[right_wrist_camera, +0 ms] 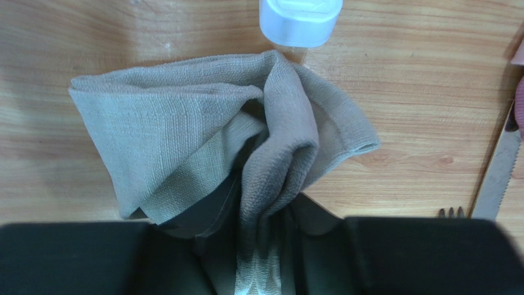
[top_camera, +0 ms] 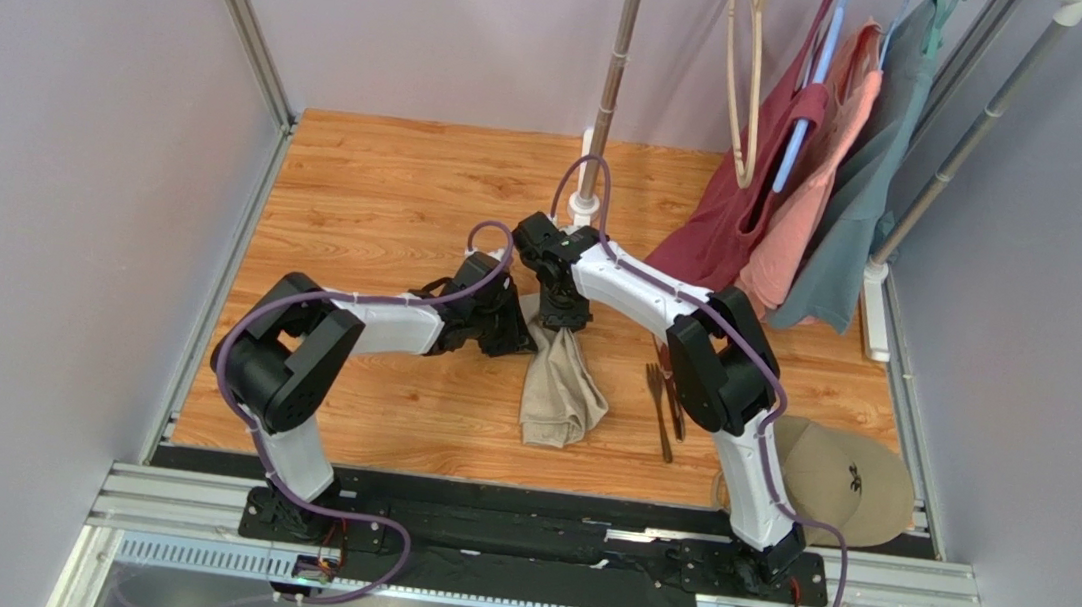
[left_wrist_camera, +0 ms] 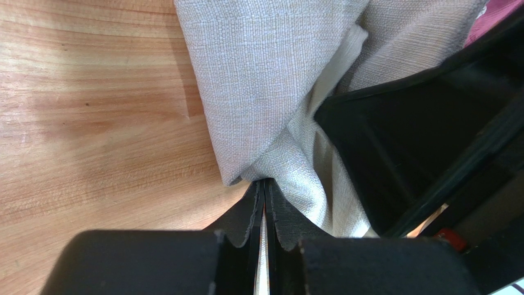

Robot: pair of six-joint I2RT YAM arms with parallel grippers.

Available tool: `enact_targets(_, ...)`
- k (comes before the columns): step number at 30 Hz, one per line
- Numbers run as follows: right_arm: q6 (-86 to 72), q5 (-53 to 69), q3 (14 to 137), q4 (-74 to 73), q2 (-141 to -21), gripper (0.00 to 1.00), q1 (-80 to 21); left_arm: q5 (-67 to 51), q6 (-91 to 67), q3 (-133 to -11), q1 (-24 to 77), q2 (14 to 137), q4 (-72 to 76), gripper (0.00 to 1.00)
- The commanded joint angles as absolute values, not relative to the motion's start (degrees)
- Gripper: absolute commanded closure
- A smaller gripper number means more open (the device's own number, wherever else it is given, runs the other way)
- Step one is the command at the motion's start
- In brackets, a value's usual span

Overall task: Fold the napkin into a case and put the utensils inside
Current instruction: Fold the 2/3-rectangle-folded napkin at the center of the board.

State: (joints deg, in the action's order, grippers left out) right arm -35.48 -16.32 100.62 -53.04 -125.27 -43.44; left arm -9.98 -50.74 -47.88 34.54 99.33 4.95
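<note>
The beige napkin (top_camera: 563,397) hangs bunched from both grippers, its lower part slumped on the wooden table (top_camera: 391,213). My left gripper (top_camera: 518,335) is shut on a thin edge of the napkin (left_wrist_camera: 264,92), its jaws pressed flat together (left_wrist_camera: 264,184). My right gripper (top_camera: 561,318) is just beside it; its jaws stand a little apart (right_wrist_camera: 264,215), with a thick fold of the napkin (right_wrist_camera: 184,135) still running between them. The dark utensils (top_camera: 666,400) lie on the table right of the cloth; a knife blade (right_wrist_camera: 495,178) and fork tines (right_wrist_camera: 452,212) show in the right wrist view. No case is formed.
A tan cap (top_camera: 846,479) lies at the near right. Maroon, salmon and grey-teal garments (top_camera: 800,195) hang at the back right. A pole (top_camera: 612,85) rises behind the grippers, its white foot (right_wrist_camera: 300,21) close to the napkin. Grey walls enclose the table.
</note>
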Motion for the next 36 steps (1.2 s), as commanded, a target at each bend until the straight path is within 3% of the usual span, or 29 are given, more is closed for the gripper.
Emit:
enact_targets(1,-34.4,-14.7,102.2,-54.0,-124.3,0.69,-43.8,-10.3,-51.8,-49.5,35.1,99.4,7.5,0.92)
enact_targets(8,-33.2,-9.3,100.7,-53.5,-121.8,0.64,-43.8,-10.3,-52.0,-49.2,35.2,99.3,7.4,0.92)
enact_targets(12,-33.0,-7.0,100.8,-54.1,-120.6,0.52,-43.7,-10.3,-52.0,-49.5,35.2,99.4,7.0,0.92)
enact_targets(22,-34.0,1.7,98.6,-51.9,-117.6,0.48,-41.0,-10.6,-52.1,-49.5,35.3,99.1,5.5,0.93)
enact_targets(27,-35.2,5.1,97.0,-51.3,-117.9,0.4,-39.7,-10.6,-52.1,-49.0,35.8,98.2,5.2,0.93)
enact_targets(32,-33.6,6.2,93.4,-48.5,-114.7,0.26,-38.6,-10.4,-51.8,-48.8,36.2,97.6,4.6,0.93)
enact_targets(36,-31.9,7.4,92.1,-48.7,-113.0,0.23,-38.0,-10.4,-51.9,-47.8,36.1,96.8,4.7,0.93)
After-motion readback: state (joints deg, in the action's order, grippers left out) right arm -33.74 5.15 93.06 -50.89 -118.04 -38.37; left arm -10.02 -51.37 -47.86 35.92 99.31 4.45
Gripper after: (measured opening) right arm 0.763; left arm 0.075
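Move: Lying mostly back of the right hand, the folded napkin has its middle about 8 cm back from it, roughly level sideways and 2 cm below; its bunched far end stands between the fingers. From that hand, the knife is some 13 cm right and 7 cm back, the fork 13 cm right and 11 cm back, and the stand's white foot about 19 cm ahead. From the left hand the napkin's middle is about 4 cm back and 4 cm right. Opening wide around the bunched ridge of the napkin, the right fingers let go of their pinch while the hand draws back about 3.5 cm over the cloth, swinging a little left and then right again, and lifts some 2 cm; the wrist rolls about 20 degrees so the fingertips lean left. The left hand keeps its closed fingertips on the napkin's left edge. ##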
